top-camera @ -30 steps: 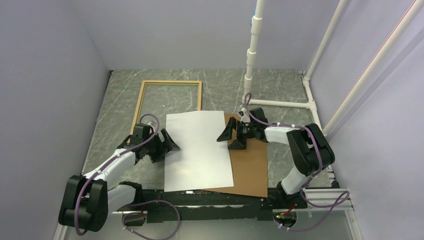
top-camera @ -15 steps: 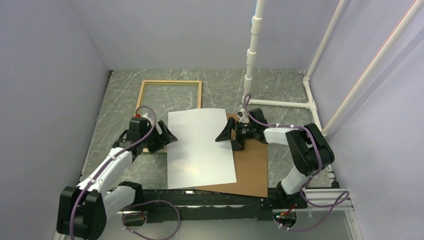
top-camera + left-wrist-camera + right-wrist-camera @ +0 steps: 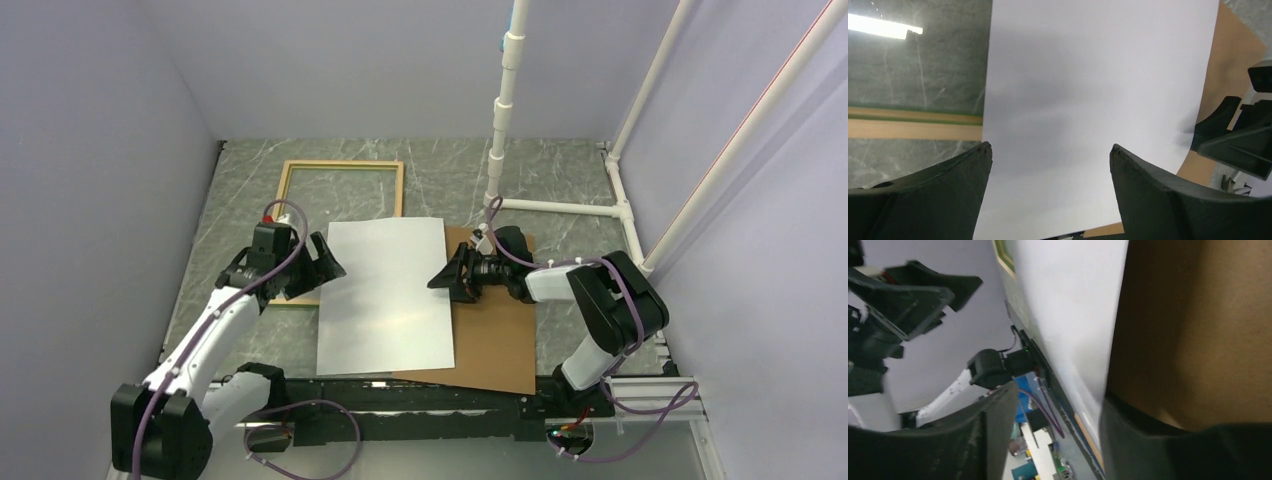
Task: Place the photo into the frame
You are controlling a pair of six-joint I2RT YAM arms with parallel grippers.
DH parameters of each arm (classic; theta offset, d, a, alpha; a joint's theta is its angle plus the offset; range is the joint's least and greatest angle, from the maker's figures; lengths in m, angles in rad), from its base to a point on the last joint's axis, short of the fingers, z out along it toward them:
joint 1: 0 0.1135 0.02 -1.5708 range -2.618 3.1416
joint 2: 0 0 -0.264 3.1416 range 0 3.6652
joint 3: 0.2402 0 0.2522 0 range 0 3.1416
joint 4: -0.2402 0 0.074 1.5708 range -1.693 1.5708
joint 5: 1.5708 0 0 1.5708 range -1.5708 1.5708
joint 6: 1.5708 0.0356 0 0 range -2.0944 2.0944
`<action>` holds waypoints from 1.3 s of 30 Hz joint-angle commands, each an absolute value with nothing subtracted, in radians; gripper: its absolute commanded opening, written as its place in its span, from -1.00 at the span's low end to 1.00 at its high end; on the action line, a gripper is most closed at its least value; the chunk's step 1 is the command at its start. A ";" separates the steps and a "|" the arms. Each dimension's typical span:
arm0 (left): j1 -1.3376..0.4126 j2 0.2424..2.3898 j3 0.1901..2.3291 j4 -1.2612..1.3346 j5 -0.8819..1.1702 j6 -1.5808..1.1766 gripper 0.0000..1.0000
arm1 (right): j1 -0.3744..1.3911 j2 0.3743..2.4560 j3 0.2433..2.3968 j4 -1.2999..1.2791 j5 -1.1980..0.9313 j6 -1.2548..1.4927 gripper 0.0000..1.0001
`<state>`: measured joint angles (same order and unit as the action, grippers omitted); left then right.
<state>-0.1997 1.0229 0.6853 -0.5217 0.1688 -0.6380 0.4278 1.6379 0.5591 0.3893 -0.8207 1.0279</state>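
The photo (image 3: pixel 385 295) lies white back up in the middle of the table, its right part over the brown backing board (image 3: pixel 497 340). The frame (image 3: pixel 341 164) lies flat at the back left, wood face up, and the photo's left edge overlaps its near right corner. My left gripper (image 3: pixel 325 262) hovers open at the photo's left edge, with the white sheet (image 3: pixel 1098 75) showing between its fingers. My right gripper (image 3: pixel 447 280) is at the photo's right edge. Its jaws are apart, one finger (image 3: pixel 1168 440) on the board side, with the sheet's edge (image 3: pixel 1073 315) in the gap.
A white pipe stand (image 3: pixel 505 110) rises at the back right, with a floor rail (image 3: pixel 560 207) running right from it. Grey walls close in on the left, back and right. The frame's rail (image 3: pixel 913 129) runs left of the photo.
The photo has slid a little to the left. My left gripper has moved toward the far side of the table. My right gripper has moved along the photo's right edge and its jaws have narrowed.
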 commanded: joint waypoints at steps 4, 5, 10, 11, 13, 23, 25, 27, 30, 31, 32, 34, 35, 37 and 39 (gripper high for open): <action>-0.196 0.770 0.669 -0.550 0.233 -0.712 0.81 | 0.428 1.605 0.517 0.706 -0.876 1.185 -0.31; -0.196 0.737 0.671 -0.548 0.239 -0.719 0.81 | 0.428 1.604 0.519 0.705 -0.876 1.186 -0.41; -0.196 0.635 0.751 -0.615 0.219 -0.725 0.83 | 0.428 1.583 0.561 0.595 -0.858 1.123 -0.87; -0.196 0.629 0.771 -0.631 0.219 -0.722 0.83 | 0.428 1.577 0.575 0.564 -0.852 1.102 -0.95; -0.196 0.622 0.809 -0.665 0.215 -0.721 0.84 | 0.428 1.561 0.606 0.493 -0.833 1.058 -1.00; -0.196 0.585 0.878 -0.704 0.199 -0.733 0.85 | 0.428 1.544 0.818 0.253 -0.736 0.944 -1.00; -0.196 0.584 0.893 -0.715 0.198 -0.732 0.85 | 0.429 1.560 0.859 0.247 -0.730 0.949 -1.00; -0.196 0.584 0.904 -0.727 0.196 -0.730 0.86 | 0.430 1.588 0.901 0.251 -0.725 0.958 -1.00; -0.196 0.577 0.916 -0.737 0.188 -0.727 0.86 | 0.433 1.623 0.966 0.240 -0.710 0.966 -1.00; -0.196 0.575 0.917 -0.739 0.189 -0.727 0.86 | 0.433 1.639 0.988 0.237 -0.704 0.969 -1.00; -0.196 0.573 0.920 -0.741 0.189 -0.727 0.86 | 0.435 1.654 1.009 0.232 -0.701 0.970 -1.00; -0.196 0.571 0.922 -0.744 0.191 -0.724 0.87 | 0.439 1.686 1.054 0.222 -0.696 0.972 -1.00; -0.196 0.571 0.923 -0.747 0.190 -0.723 0.87 | 0.443 1.701 1.076 0.216 -0.694 0.974 -1.00; -0.196 0.574 0.926 -0.751 0.188 -0.721 0.87 | 0.448 1.732 1.114 0.209 -0.689 0.978 -1.00; -0.196 0.575 0.928 -0.754 0.187 -0.716 0.88 | 0.452 1.767 1.153 0.201 -0.687 0.979 -1.00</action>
<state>-0.1997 0.5781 0.8875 -0.7437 0.2028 -0.7216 0.4397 1.7195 1.0641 0.2173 -0.7078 0.9726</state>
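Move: The photo, white back up, has its right edge between the right hand's half-closed fingers; its middle lies about 14 cm to that hand's left, 2 cm nearer the base and some 4 cm lower. The frame's middle is roughly 23 cm left and 11 cm ahead of the right hand, the brown board's about 4 cm right and 5 cm back, both on the table. From the left hand, the photo's middle is some 11 cm right, 5 cm back and 8 cm below. The photo's right edge is pinched as the right fingers shut on it, the hand already rising slightly; then, keeping the pinch, the right hand carries it about 11 cm forward and as far up, drifting 4 to 5 cm left towards the frame and rolling gently. The left hand, still open, climbs some 15 cm clear of the photo, backs off about 5 cm and tilts its fingers upward. ##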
